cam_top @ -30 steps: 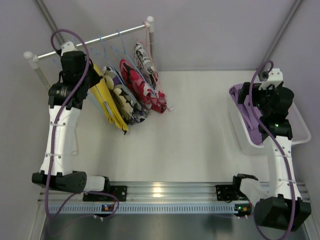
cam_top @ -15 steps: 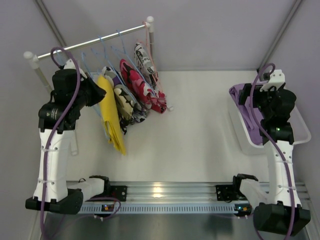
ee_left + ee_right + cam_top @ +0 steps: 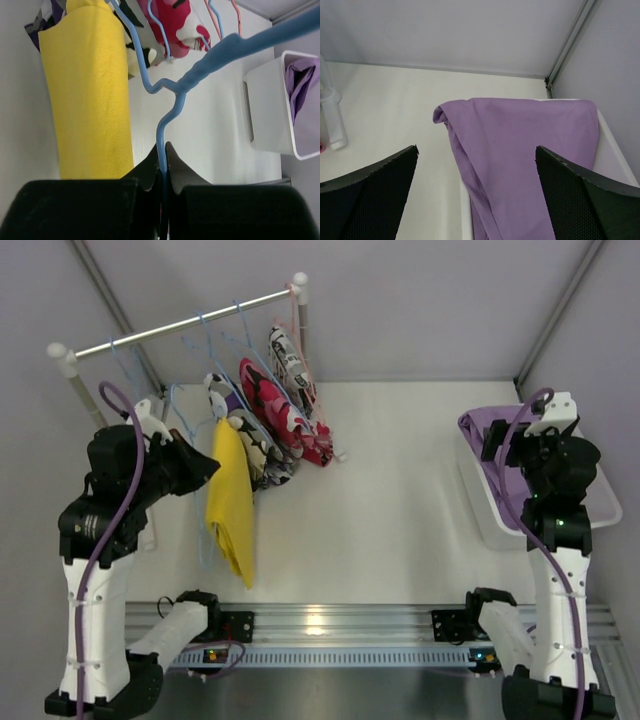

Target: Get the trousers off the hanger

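My left gripper (image 3: 162, 148) (image 3: 207, 467) is shut on the wire of a blue hanger (image 3: 172, 102). The yellow trousers (image 3: 87, 90) (image 3: 232, 502) hang from that hanger, in front of the rail (image 3: 180, 326). Other print trousers, black-and-white (image 3: 252, 445) and pink-red (image 3: 280, 412), stay on hangers at the rail. The lilac trousers (image 3: 520, 150) (image 3: 488, 462) lie draped over the rim of a white bin (image 3: 603, 495) at the right. Above them my right gripper (image 3: 476, 148) (image 3: 498, 440) stands open with nothing between its fingers.
The rail stands on two white posts (image 3: 301, 315) at the back left. Grey walls close off the back and both sides. The white bin (image 3: 265, 110) shows at the right of the left wrist view, with the lilac cloth (image 3: 300, 82) inside.
My left arm has drawn back toward the near edge, carrying the blue hanger and yellow trousers away from the rail. My right arm has shifted slightly right and toward the near edge over the bin.
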`<state>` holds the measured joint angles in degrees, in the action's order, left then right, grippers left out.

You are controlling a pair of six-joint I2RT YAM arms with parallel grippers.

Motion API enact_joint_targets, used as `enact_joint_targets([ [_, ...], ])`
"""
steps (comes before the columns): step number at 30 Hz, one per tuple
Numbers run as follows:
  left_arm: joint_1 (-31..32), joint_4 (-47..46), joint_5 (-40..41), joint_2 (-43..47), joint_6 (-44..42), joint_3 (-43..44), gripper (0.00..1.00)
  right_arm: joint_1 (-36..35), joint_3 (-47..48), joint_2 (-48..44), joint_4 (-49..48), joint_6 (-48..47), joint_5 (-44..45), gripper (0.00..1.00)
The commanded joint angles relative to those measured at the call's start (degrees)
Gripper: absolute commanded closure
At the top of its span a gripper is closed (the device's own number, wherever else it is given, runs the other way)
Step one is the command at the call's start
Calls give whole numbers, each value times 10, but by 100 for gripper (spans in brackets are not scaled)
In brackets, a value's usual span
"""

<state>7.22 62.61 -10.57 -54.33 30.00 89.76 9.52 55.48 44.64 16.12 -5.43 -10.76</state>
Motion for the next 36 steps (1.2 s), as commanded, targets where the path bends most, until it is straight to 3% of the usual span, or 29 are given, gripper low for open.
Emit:
enact_joint_targets([
  [1, 2, -14, -57, 48, -2, -12, 100, -7, -10, -17, 19, -17, 14, 1],
  [16, -2, 41, -287, 110, -25, -32, 100, -7, -13, -54, 52, -8, 39, 0],
  [20, -2, 36, -342, 70, -55, -15, 100, -7, -15, -55, 58, -1, 45, 1],
  [27, 4, 6, -369, -47, -92, 0, 100, -7, -12, -46, 59, 0, 57, 1],
  [36, 223, -96, -225, -162, -80, 77, 100, -7, -20, -46, 56, -5, 64, 0],
])
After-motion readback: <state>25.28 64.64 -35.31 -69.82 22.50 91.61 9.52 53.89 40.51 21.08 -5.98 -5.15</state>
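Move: The left gripper already holds the blue hanger, with the yellow trousers hanging roughly 17 cm below it, 5 cm ahead and 3 cm to its right. The open right gripper waits about 55 cm to the left gripper's right and 8 cm farther out. The patterned trousers hang about 12 cm ahead and 7 cm right of the left gripper, 10 cm lower. From the right gripper, the yellow trousers lie some 52 cm left, 4 cm back, 13 cm lower. Keep the left gripper shut on the hanger and draw it back about 10 cm, easing right, to bring the yellow trousers away from the rack. Then curve forward again and on to the right towards the right gripper, ending some 13 cm right of the start and a little lower, while turning the wrist clockwise about 40 degrees. ##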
